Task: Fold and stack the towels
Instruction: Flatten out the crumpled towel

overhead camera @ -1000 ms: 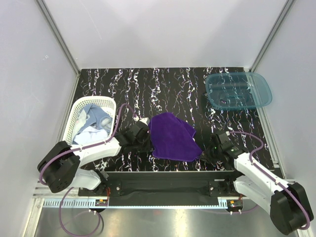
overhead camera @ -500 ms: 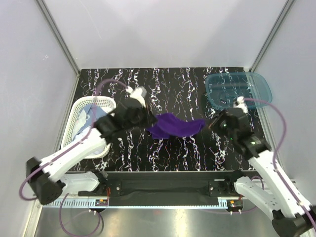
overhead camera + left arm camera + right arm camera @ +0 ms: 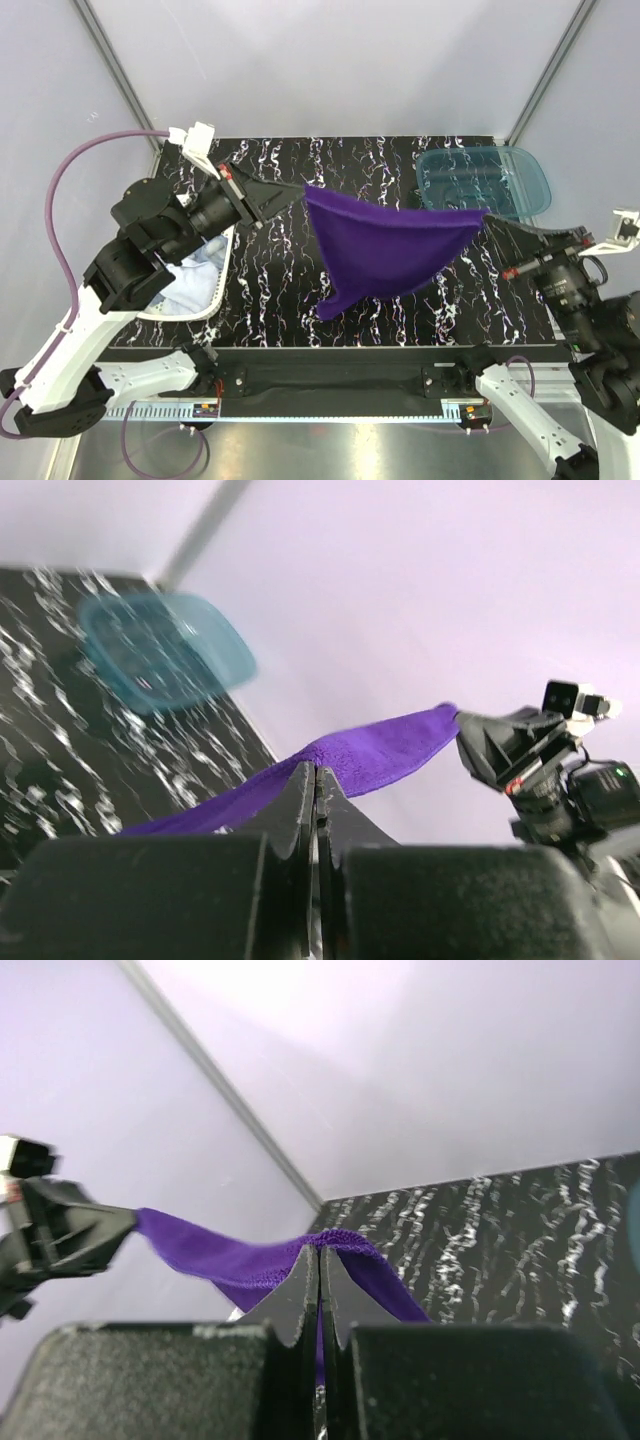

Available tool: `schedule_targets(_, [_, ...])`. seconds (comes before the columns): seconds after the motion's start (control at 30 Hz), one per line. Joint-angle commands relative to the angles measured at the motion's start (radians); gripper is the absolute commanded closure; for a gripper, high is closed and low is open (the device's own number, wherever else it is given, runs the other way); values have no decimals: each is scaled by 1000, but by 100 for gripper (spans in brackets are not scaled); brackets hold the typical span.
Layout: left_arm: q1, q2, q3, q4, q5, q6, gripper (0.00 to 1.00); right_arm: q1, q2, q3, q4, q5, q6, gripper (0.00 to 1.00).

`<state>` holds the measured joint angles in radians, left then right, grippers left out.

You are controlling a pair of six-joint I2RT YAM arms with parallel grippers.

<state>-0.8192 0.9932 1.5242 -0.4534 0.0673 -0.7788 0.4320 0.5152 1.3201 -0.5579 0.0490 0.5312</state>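
A deep purple towel hangs spread in the air above the black marbled table. My left gripper is shut on its left top corner. My right gripper is shut on its right top corner. The towel's lower point dangles toward the table's front. From the left wrist the purple towel stretches away from my left gripper to the other arm. From the right wrist the purple towel runs left from my right gripper. Pale blue towels lie in the white basket, partly hidden by my left arm.
A translucent teal bin sits at the table's back right; it also shows in the left wrist view as the teal bin. The white basket stands at the left edge. Plain walls close in the left, back and right sides.
Both arms have risen and spread apart, lifting the purple towel off the table and stretching it out between them. The right gripper closed on its corner about a second ago.
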Motion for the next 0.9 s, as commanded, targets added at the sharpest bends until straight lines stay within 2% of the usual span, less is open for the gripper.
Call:
schedule_targets(0.0, [-31,-16,-38,2,55,-68,100,5,-15,-4,42,-130,9,100])
schedule_targets(0.13, [-55,-30,-26,-88,-27,-71,100,4,-15,-35,95,-150,75,100])
schedule_targets(0.23, [-55,-12,42,-201,-150,-45,100,5,11,-30,139,-97,82,100])
schedule_targets(0.3, [-58,-2,100,-218,-167,-4,100,5,40,-9,177,-101,87,100])
schedule_targets(0.43, [-58,-34,93,-85,-74,10,100,5,78,44,181,-178,76,100])
schedule_targets(0.57, [-58,-62,61,-16,15,-46,100,5,65,56,168,-268,73,100])
schedule_targets(0.63, [-58,-96,-8,40,73,-100,100,5,37,53,133,-323,75,100])
schedule_targets(0.73, [-58,-155,-106,111,114,-177,100,5,-24,33,95,-368,90,100])
schedule_targets(0.87, [-58,-217,-159,157,108,-230,100,5,-96,22,96,-365,154,100])
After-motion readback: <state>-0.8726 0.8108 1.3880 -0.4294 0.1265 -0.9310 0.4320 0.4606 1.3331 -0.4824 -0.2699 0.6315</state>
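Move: My left hand and right hand, about 29 cm apart and level, already hold the towel's two upper corners. The towel's middle hangs about 14 cm right of my left hand, 4 back and 11 below, and from my right hand some 15 cm left, 2 back and 11 below. The white basket is about 28 cm left of my left hand, 9 ahead, 42 down; the blue bin is 31 cm ahead of my right hand, 15 right, 42 down. High above the table, I keep both pinches shut and draw the towel back towards me by about 6 cm, mostly late. Before that, my left hand dips some 4 cm and rises again, while my right eases back, then forward. Both drift left, the right rising a little and turning about 20 degrees counter-clockwise. ##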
